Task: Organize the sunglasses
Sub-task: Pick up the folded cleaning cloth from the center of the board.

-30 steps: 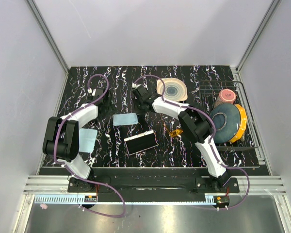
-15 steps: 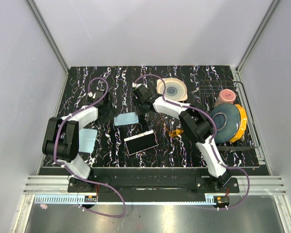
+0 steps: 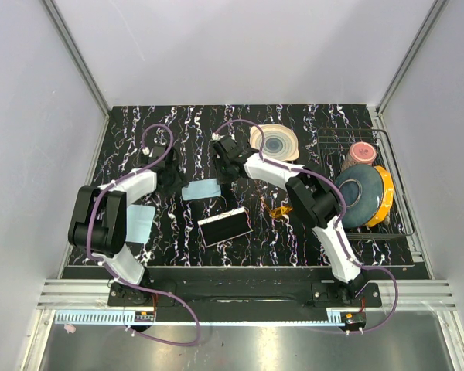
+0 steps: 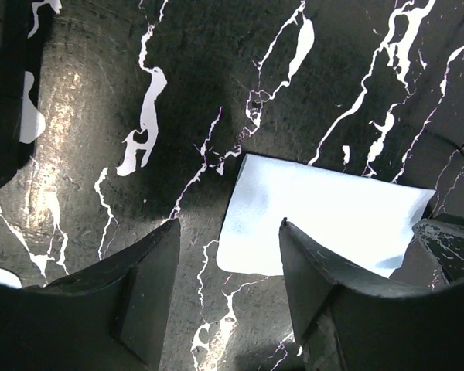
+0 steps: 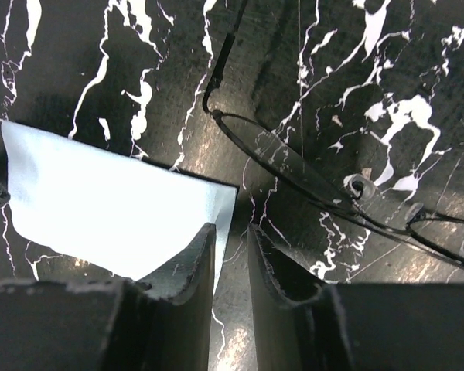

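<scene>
The sunglasses (image 3: 279, 210), amber and small, lie on the black marbled table (image 3: 294, 116) beside my right arm's elbow, far from both grippers. A pale blue cloth (image 3: 201, 189) lies flat between the two grippers. My left gripper (image 3: 170, 178) stands open at its left end, and the cloth's corner (image 4: 317, 216) lies just ahead of the gripper's (image 4: 228, 255) tips. My right gripper (image 3: 226, 175) is at the cloth's right end. Its jaws (image 5: 232, 247) stand narrowly open over the cloth's edge (image 5: 108, 209), gripping nothing.
A thin dark wire-framed pair of glasses (image 5: 309, 178) lies just beyond my right gripper. A flat black case (image 3: 224, 226) sits near the table's middle. A pale blue oblong (image 3: 139, 222) lies under my left arm. A swirl-patterned plate (image 3: 274, 141) and a dish rack (image 3: 398, 193) stand at the right.
My left gripper has moved nearer and rightward to the cloth's left end. My right gripper has come apart slightly at the cloth's right edge.
</scene>
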You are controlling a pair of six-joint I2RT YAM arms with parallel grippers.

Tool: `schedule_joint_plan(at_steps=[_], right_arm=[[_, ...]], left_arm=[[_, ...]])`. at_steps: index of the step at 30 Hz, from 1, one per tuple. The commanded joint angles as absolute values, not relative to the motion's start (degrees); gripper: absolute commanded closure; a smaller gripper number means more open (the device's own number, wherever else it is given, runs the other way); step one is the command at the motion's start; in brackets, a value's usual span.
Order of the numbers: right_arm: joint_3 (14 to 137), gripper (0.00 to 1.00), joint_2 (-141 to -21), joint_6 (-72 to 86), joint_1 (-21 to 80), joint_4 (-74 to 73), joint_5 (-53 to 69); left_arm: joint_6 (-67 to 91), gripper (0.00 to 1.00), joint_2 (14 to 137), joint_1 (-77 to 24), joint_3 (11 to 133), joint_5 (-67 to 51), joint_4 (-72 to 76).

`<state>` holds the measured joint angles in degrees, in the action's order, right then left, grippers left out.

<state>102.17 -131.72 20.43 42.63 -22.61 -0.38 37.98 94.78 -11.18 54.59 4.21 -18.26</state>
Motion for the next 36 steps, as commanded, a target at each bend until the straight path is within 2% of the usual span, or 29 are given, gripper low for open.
schedule_joint_plan(at_steps=[1,14,25,28,36], right_arm=[[102.7,0.71,-132.1,22.0,43.9,-30.1,0.4],[105.9,0.72,-134.7,22.0,45.7,-33.0,-1.2],[107.6,0.88,-136.5,22.2,45.7,-33.9,-4.0],[108.4,1.0,-137.0,22.1,45.8,-34.1,-5.2],[110.7,1.0,-136.2,21.0,45.7,-35.6,-9.5]], left_arm=[[37.0,0.43,96.2,-11.2,54.7,2.7,-15.7],[37.6,0.43,99.0,-12.4,55.5,4.1,-16.1],[37.7,0.43,99.4,-12.8,56.2,4.0,-16.6],[37.8,0.43,99.4,-12.9,56.2,4.0,-16.6],[37.8,0.43,98.6,-13.0,56.8,5.5,-17.6]])
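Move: The folded cleaning cloth lies between the grippers: its middle is about 6 cm to the right of the left one, level with it and some 2 cm down. From the right gripper it is about 6 cm left, 2 cm back and 1 cm down. The wire glasses lie roughly 8 cm right and 3 cm ahead of the right gripper, the open black box 15 cm straight back from it. The long black case stands some 12 cm left and 5 cm ahead of the left gripper. Draw the right gripper back about 2.5 cm and a little left, level, along the cloth's right edge, then shut its fingers on that edge near the table, easing forward a touch as they close. Meanwhile lower the left gripper about 1 cm onto the cloth's left edge and slip it 1 cm right, fingers kept open astride the edge. ##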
